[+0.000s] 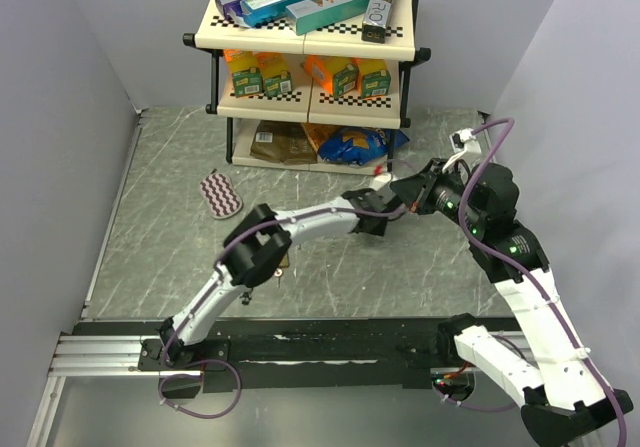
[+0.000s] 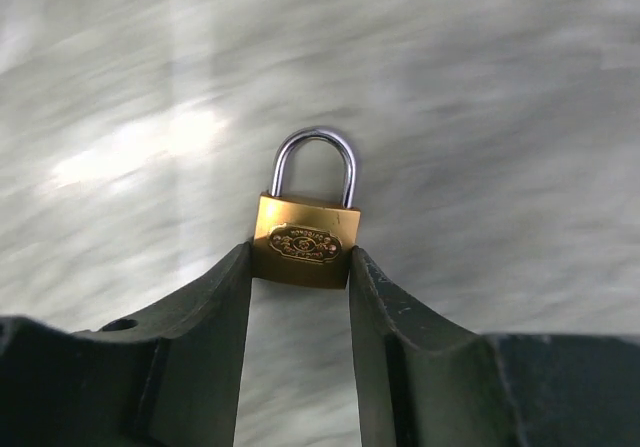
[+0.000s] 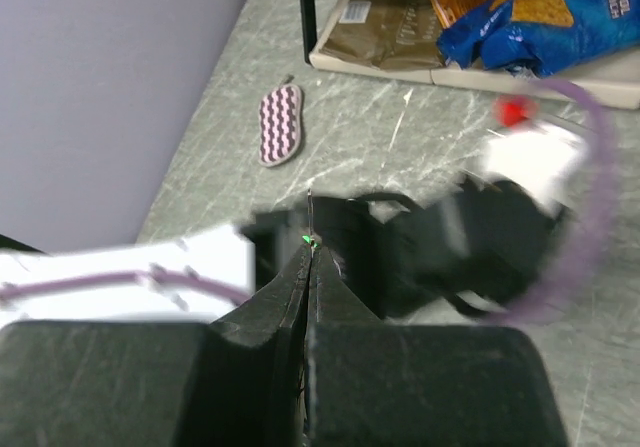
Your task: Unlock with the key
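Observation:
A small brass padlock (image 2: 300, 245) with a steel shackle, still closed, shows in the left wrist view against the blurred marble floor. My left gripper (image 2: 300, 259) has both dark fingers pressed against the sides of its body. My right gripper (image 3: 308, 257) is shut on the key (image 3: 309, 210), seen edge-on as a thin metal sliver with a green speck, poking out of its tips toward the left wrist. In the top view the left gripper (image 1: 383, 210) and right gripper (image 1: 408, 195) nearly meet at mid-table, and the padlock and key are hidden there.
A three-tier shelf (image 1: 410, 42) stands at the back, holding boxes, cartons and a blue snack bag (image 1: 355, 145). A striped pouch (image 1: 220, 194) lies on the floor to the left, also in the right wrist view (image 3: 279, 125). Grey walls close both sides.

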Controlling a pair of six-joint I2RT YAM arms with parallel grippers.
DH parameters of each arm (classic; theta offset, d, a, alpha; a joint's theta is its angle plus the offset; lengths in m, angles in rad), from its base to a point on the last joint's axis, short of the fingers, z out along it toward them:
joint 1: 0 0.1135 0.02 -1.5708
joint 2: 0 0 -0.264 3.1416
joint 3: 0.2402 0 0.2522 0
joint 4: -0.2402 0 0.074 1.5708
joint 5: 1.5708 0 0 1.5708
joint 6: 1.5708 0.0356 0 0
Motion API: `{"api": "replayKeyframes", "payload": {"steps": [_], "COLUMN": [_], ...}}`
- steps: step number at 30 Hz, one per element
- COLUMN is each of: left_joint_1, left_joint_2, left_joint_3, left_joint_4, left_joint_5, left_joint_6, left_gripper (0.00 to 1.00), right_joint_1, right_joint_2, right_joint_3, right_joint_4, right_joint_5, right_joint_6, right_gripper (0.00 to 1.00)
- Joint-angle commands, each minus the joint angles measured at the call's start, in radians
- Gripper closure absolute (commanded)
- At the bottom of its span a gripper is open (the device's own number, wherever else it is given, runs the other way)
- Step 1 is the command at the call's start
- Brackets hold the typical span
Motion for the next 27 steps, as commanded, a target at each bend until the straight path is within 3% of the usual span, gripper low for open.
{"api": "replayKeyframes", "payload": {"steps": [1,4,9,17,27], "left_joint_1": [0.099,0.124,0.137,0.157,0.188], "left_joint_2": [-0.03,-0.147,-0.227,-0.195,-0.168], "left_joint_3": [-0.328,-0.511,-0.668,-0.629,-0.581], "left_joint_4": [-0.189,-0.142,-0.099,-0.128,-0.142], "left_joint_5": [0.032,0.013,0.085,0.154,0.128], "left_joint_6": [-0.088,-0.13,-0.168,-0.165,-0.147], "left_gripper": [0.68,0.68,0.64,0.37,0.32], "right_joint_1": [-0.006,-0.006,-0.006,-0.006,-0.003], "right_joint_2": [-0.017,-0.018,0.003,0.033,0.028], "right_joint_3": [-0.031,-0.045,-0.053,-0.024,-0.018], "right_joint_4": [-0.01,-0.02,-0.018,-0.024,-0.043], "right_joint_5": [0.018,0.018,0.012,-0.006,0.003], "right_joint_6": [-0.019,-0.019,-0.018,-0.019,-0.018], "right_gripper": [1.0,1.0,1.0,1.0,1.0]}}
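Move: The left hand already pinches a padlock by the bottom of its body at table level. Its goal is bare table about 13 cm to the left, neither ahead nor back. From the hand, the large padlock lies some 24 cm left and 11 cm back, and the small padlock 31 cm left and 12 cm back. That goal spot is about 9 cm ahead of the right hand, 14 cm left and 33 cm below. Keeping its pinch, the left hand sweeps the padlock quickly along the table about 13 cm to the left, towards the large padlock's shackle, turning some 15 degrees counter-clockwise at the same low height, then stops and opens the fingers part way to let go. Meanwhile the right hand, its fingers still shut on a thin silver piece that looks like a key, sinks about 4.5 cm, its tips dipping slightly. ##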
